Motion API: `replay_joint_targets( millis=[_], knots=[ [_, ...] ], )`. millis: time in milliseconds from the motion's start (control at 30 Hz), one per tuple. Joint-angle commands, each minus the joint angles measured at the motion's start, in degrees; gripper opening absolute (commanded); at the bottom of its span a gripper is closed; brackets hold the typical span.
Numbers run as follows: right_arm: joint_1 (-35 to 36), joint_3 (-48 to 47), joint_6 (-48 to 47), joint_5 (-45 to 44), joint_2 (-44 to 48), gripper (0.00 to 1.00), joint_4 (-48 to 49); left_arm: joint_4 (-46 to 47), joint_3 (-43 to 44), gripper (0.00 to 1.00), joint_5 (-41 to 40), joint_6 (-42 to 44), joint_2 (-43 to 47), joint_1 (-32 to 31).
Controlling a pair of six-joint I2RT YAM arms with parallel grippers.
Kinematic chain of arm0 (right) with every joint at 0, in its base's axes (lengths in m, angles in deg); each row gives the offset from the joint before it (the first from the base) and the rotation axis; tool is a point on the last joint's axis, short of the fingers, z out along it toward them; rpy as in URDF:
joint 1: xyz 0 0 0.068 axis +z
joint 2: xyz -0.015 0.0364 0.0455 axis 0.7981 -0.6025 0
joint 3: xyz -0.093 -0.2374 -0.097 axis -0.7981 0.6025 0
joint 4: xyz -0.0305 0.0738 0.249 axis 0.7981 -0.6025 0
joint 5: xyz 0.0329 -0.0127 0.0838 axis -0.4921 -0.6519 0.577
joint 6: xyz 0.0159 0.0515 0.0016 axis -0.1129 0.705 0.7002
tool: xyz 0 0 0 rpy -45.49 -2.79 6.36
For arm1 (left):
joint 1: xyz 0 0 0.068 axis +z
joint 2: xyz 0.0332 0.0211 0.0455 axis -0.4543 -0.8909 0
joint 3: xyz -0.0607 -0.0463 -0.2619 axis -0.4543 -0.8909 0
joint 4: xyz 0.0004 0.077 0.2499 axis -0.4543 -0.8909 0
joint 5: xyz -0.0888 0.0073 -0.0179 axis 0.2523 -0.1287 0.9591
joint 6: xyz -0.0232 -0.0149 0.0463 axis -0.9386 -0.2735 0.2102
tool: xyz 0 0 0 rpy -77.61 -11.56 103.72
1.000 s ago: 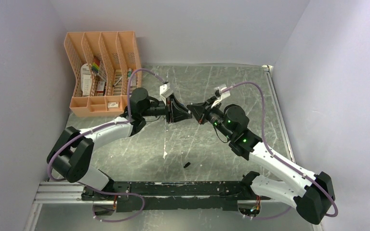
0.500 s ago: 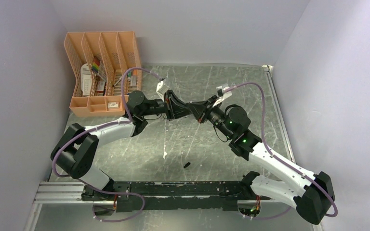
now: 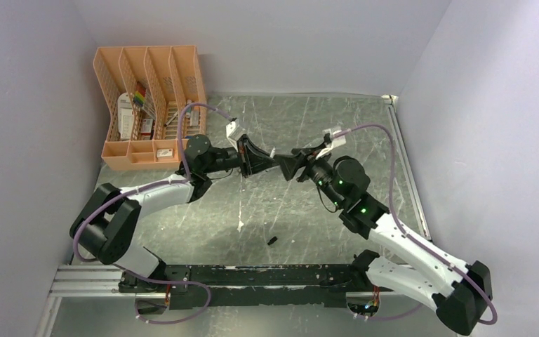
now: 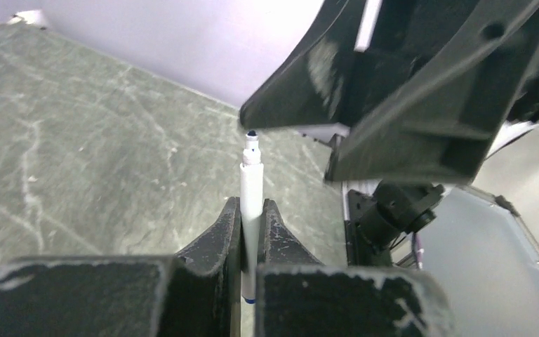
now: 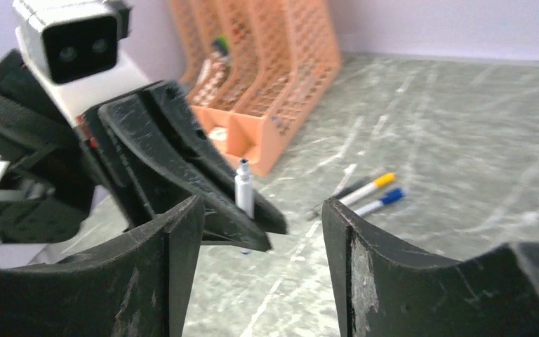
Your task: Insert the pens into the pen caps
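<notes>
My left gripper (image 3: 268, 161) is shut on a white pen (image 4: 250, 188), held upright with its dark uncapped tip on top and a blue band at its lower end. The pen also shows in the right wrist view (image 5: 243, 191). My right gripper (image 3: 285, 165) is open and empty, facing the left gripper nearly tip to tip. Its black fingers (image 4: 393, 91) hang just over the pen tip. A black cap (image 3: 271, 241) lies on the table in front. On the table beyond lie a yellow-capped pen (image 5: 373, 185), a blue-capped pen (image 5: 381, 201) and a dark pen (image 5: 340, 192).
An orange mesh desk organizer (image 3: 147, 105) holding small items stands at the back left of the grey scratched table (image 3: 337, 126). Purple cables (image 3: 365, 130) arch over both wrists. Walls close in on the left, back and right.
The two grippers closed in on each other, overlapping half a second ago. The right gripper has since drawn back slightly to the right. The left gripper still holds the pen.
</notes>
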Motion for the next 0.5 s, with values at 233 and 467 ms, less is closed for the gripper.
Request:
replay_joint_targets(
  millis=[233,467],
  knots=[
    [2.2,-6.1,0.9,-11.0,-0.6,0.55,-36.1,-25.9,2.9,0.07,-14.5,22.2,6.0,4.2],
    [19.7,-0.5,14.3,-16.6,-4.0,0.00,-47.3,-26.6,2.8,0.07,-16.5,21.5,6.1,5.4]
  ],
)
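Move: The black cap lies on the table about 13 cm back from the right hand, 2 cm to its left and 28 cm below. The white pen, already in the left hand's grip, stands some 3 cm left and 1 cm ahead of the right hand; the capped pens lie around 15 cm ahead, 8 cm left. From the left hand the black cap is roughly 13 cm back, 1 cm left, 26 cm below. Right hand edges right, then sinks some 14 cm and back towards the cap, shutting; left carries pen forward-left. ##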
